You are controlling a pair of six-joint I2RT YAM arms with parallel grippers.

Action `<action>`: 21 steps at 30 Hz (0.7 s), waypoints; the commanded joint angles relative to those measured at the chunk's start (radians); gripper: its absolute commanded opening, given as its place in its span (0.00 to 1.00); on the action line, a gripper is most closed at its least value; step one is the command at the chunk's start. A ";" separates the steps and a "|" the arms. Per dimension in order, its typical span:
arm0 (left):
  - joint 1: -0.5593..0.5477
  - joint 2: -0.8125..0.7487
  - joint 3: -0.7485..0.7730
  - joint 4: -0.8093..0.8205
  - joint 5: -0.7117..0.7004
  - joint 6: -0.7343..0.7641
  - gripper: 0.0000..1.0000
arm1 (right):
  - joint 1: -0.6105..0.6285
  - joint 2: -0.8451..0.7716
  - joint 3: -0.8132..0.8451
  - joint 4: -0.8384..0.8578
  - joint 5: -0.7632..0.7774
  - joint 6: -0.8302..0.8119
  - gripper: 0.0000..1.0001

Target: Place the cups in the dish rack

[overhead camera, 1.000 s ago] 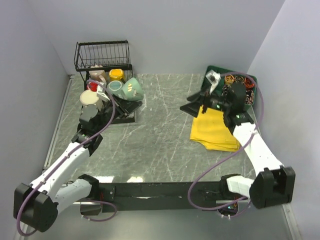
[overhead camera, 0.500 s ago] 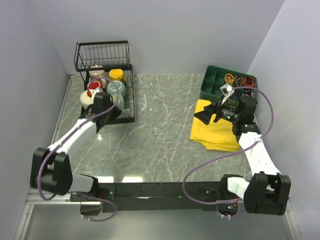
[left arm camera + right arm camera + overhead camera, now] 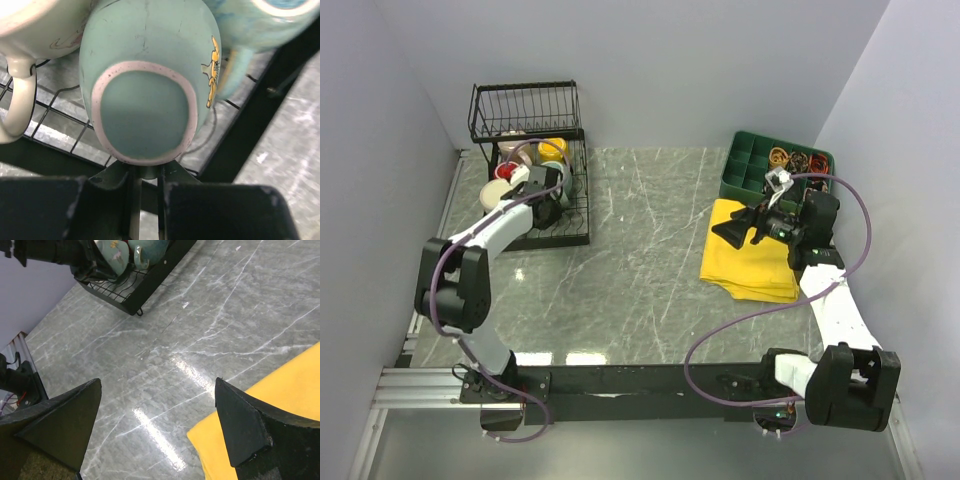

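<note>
In the left wrist view a teal cup shows its pale-rimmed underside, and my left gripper is shut on its handle. It hangs over the slotted base of the black wire dish rack, between a cream cup and a second teal cup. From above, the left gripper reaches into the dish rack, where yellow, red and cream cups stand. My right gripper is open and holds nothing, above the left edge of a yellow cloth.
A yellow cloth lies on the marble table at the right. Behind it stands a green compartment tray with small items. Walls close in the table on the left, back and right.
The left arm has swung its teal cup from the rack's right side into the rack, among the other cups. The right arm drew back to the right, over the cloth.
</note>
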 commanded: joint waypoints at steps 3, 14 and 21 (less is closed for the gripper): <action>0.000 0.084 0.098 -0.013 -0.027 -0.006 0.01 | -0.015 -0.020 0.020 0.047 -0.025 0.006 1.00; 0.002 0.158 0.124 -0.040 -0.015 -0.017 0.29 | -0.032 -0.022 0.025 0.048 -0.049 0.015 1.00; 0.002 0.067 0.080 -0.025 0.034 -0.009 0.49 | -0.094 -0.034 0.028 0.038 -0.103 0.006 1.00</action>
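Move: The small light-green cup's place is the front-right corner of the dish rack, about 5 cm ahead of the left hand, 2 cm left and 4 cm below; the cup is already upside down, pinched by its handle. The teal mug stands some 10 cm ahead and 3 cm right of this hand, the cream mug about 4 cm ahead and 10 cm left. From the right hand, that place is roughly 14 cm ahead, 38 cm left and 18 cm below. The light-green cup, upside down and held by its handle, is lowered about 4 cm almost straight down by the left hand onto the rack wires, between the cream mug and the teal mug, easing barely 1 cm forward as the fingers tip some 5 degrees steeper. Once down, the hand stays there and the fingers open to nearly half, letting go of the handle. ##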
